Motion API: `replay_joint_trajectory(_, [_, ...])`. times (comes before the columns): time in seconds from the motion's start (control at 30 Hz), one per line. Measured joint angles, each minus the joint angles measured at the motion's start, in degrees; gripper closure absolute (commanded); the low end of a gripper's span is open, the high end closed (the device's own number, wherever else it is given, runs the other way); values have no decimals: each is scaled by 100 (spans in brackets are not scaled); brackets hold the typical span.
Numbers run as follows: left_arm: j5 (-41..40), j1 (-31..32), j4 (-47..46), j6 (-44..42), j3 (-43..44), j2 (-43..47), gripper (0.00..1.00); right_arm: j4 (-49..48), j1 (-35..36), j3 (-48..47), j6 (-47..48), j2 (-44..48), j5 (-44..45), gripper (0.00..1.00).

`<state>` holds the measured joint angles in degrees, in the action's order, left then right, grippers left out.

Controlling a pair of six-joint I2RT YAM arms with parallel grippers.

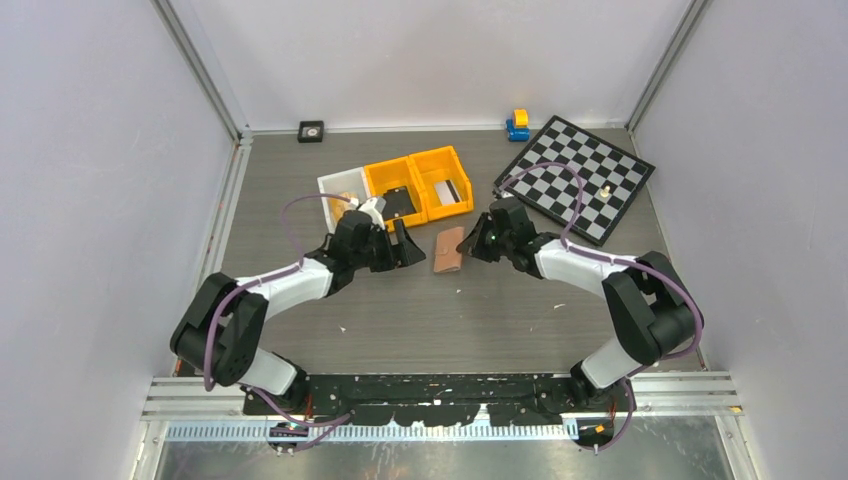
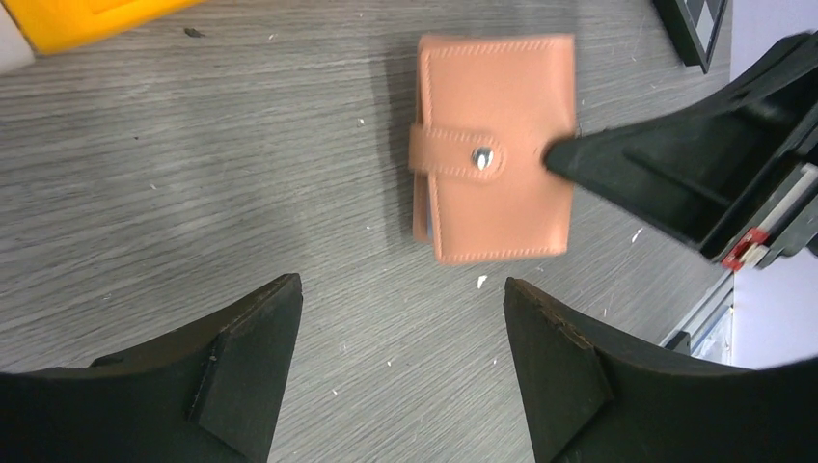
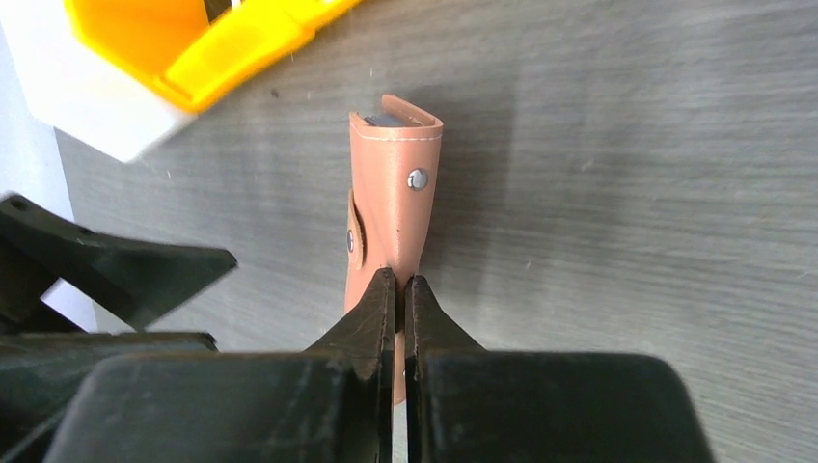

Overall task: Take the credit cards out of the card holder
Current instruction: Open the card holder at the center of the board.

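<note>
The tan-pink card holder [image 1: 448, 250] is held closed above the grey table between the two arms, its snap tab [image 2: 453, 156] fastened. My right gripper [image 3: 400, 280] is shut, and its tips pinch the holder's right edge, just right of the snap in the left wrist view. The holder's edge shows between its fingers. My left gripper [image 2: 400, 285] is open a short way to the left of the holder [image 2: 497, 145], with bare table between its fingers. The credit cards are hidden; only a dark edge [image 3: 386, 121] shows inside the holder's far fold.
Two orange bins [image 1: 428, 172] and a white tray [image 1: 335, 185] stand just behind the holder. One bin holds a black item [image 1: 398, 203], the other a pale flat piece [image 1: 447, 190]. A chessboard [image 1: 578, 178] lies at the back right, with a small blue-yellow toy [image 1: 518, 124] beside it.
</note>
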<state>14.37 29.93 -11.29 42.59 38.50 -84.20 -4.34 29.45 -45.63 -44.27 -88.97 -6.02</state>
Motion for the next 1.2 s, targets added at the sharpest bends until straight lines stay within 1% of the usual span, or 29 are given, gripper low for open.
replay_joint_trajectory(0.1, [-103, 2, 120, -70, 0, 162, 22, 269, 90, 11, 170, 48, -216, 99])
replay_joint_trajectory(0.2, [-192, 15, 243, -118, 4, 319, 22, 590, 144, 138, 391, 380, -238, 99])
replay_joint_trajectory(0.27, [-308, 96, 420, -168, 85, 352, 21, 802, 151, 173, 511, 632, -179, 94])
replay_joint_trajectory(0.33, [-424, 210, 599, -249, 201, 345, 21, 883, 151, 173, 579, 780, -70, 80])
replay_joint_trajectory(0.4, [-560, 352, 769, -339, 358, 330, 21, 914, 151, 173, 629, 798, 31, 69])
replay_joint_trajectory(0.47, [-654, 428, 831, -404, 470, 280, 21, 990, 149, 177, 632, 789, 146, 55])
replay_joint_trajectory(0.57, [-754, 457, 826, -407, 518, 166, 21, 872, 146, 284, 603, 817, 411, 44])
replay_joint_trajectory(0.67, [-820, 474, 802, -400, 505, 131, 21, 820, 146, 514, 542, 1021, 654, 31])
replay_joint_trajectory(0.73, [-835, 490, 772, -402, 501, 131, 21, 815, 146, 634, 498, 1191, 807, 26])
replay_joint_trajectory(0.8, [-835, 505, 769, -402, 501, 129, 21, 802, 144, 697, 474, 1331, 962, 23])
replay_joint_trajectory(0.9, [-826, 520, 769, -404, 501, 103, 21, 732, 138, 702, 442, 1364, 1132, 22])
replay_joint_trajectory(1.07, [-741, 520, 874, -450, 566, -22, 21, 531, 9, 739, 291, 1255, 1139, 26])
replay_joint_trajectory(1.2, [-726, 520, 979, -557, 671, -9, 19, 391, -50, 739, 203, 1023, 1010, 26])
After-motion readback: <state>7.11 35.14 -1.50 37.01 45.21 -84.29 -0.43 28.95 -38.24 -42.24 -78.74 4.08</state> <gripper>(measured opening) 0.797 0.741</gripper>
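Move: The card holder is pinched by its right-hand edge between the right hand's closed fingers, tilted up. Its middle lies about 4 cm to that hand's left, level with it front to back and some 2 cm below. The right orange bin stands about 17 cm ahead and 5 cm left of the right hand, the chessboard about 18 cm ahead and 25 cm right. From the left hand the holder is some 8 cm right, 3 cm ahead and 3 cm below. Still pinching the card holder's edge, the right hand first draws it back about 3.5 cm towards the robot at nearly constant height. Then the fingers open wide and let go, while the hand slides about 4 cm to the right with a slight clockwise turn and eases a little forward again, ending open and still above the table over the holder's right side. ##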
